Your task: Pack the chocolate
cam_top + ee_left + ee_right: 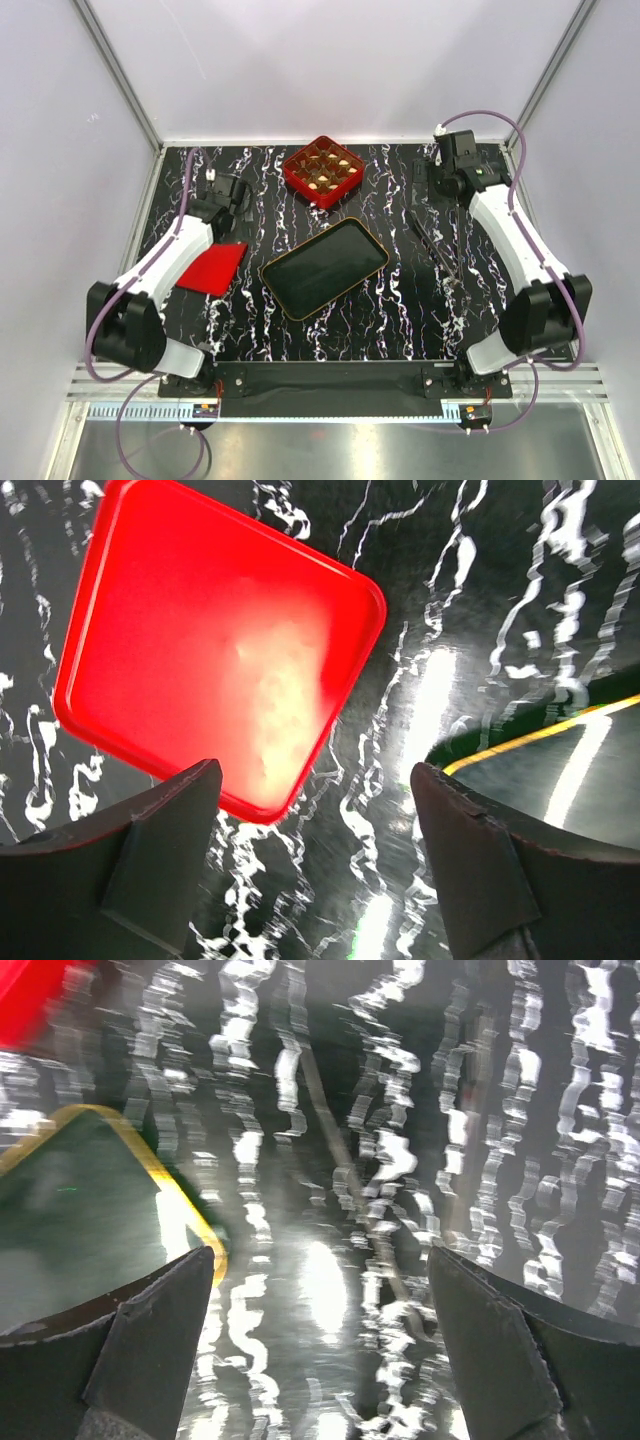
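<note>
The chocolate (322, 168) shows as small brown and cream pieces in the cells of a red gridded box (300, 182) at the back middle of the table. A black gold-rimmed tray (323, 267) lies in front of it, with nothing in it. My left gripper (235, 205) hovers at the back left, above a flat red lid (212, 267). In the left wrist view it is open (315, 810) over bare table, beside the lid (220, 650) and a tray corner (560, 760). My right gripper (440, 180) is at the back right, open (320, 1300) and holding nothing.
Thin dark tongs (433, 245) lie on the marbled black tabletop right of the tray, blurred in the right wrist view (350, 1190), where a tray corner (90, 1210) also shows. White enclosure walls stand at the back and both sides.
</note>
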`<state>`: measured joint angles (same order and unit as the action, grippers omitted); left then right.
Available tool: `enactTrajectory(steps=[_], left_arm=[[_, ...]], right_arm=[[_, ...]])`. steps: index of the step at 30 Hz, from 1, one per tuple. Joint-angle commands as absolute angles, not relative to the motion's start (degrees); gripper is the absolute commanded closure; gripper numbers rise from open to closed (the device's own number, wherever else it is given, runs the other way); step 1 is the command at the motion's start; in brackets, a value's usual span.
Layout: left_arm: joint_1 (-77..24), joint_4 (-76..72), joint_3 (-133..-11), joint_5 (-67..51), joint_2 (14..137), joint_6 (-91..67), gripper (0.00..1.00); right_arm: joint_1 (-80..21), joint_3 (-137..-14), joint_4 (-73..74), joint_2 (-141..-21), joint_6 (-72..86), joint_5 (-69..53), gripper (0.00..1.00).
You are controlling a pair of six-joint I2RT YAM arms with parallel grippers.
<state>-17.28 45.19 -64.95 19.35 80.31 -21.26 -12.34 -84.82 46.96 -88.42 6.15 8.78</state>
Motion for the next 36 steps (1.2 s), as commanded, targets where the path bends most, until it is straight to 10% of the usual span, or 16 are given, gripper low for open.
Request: enactTrajectory(steps=[1, 22, 30, 36], left_arm=[[-17.05, 40.52, -64.60, 19.95, 83.92, -14.95, 0.19], [-14.33, 39.73, -69.08, 9.76, 107.31, -9.76, 0.47], [-13.62, 42.44, -71.80, 7.73, 107.49, -10.28, 0.97], [-13.36, 50.00, -81.09, 9.58, 99.43, -12.57, 1.00]], right_arm=[[-12.66, -82.80, 43.43, -82.47, 11.77, 0.20, 0.06], [-12.66, -75.15, 36.04, -74.09, 13.27, -6.77, 0.06], [-12.66, -75.32, 36.04, -72.34, 13.27, -8.96, 0.05], [-12.57, -76.29, 33.67, -71.89, 17.31, -16.68, 0.07]])
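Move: The red lid's middle lies about 5 cm to the left gripper's left, level with it fore and aft and some 13 cm below. The empty black tray is also level with it, about 21 cm to its right; the red chocolate box stands some 22 cm farther out and 20 cm to its right. From the right gripper the lid lies about 49 cm left, 7 cm back and 19 cm below. Bring the left gripper steeply down about 12 cm, easing slightly forward and tipping the fingers some 20 degrees to point straighter down, onto the lid's right rim near its far corner. Shut the fingers to pinch that rim, then start back up a couple of centimetres. Meanwhile draw the right gripper, still open, left, up and somewhat back, rolling its left side up. ##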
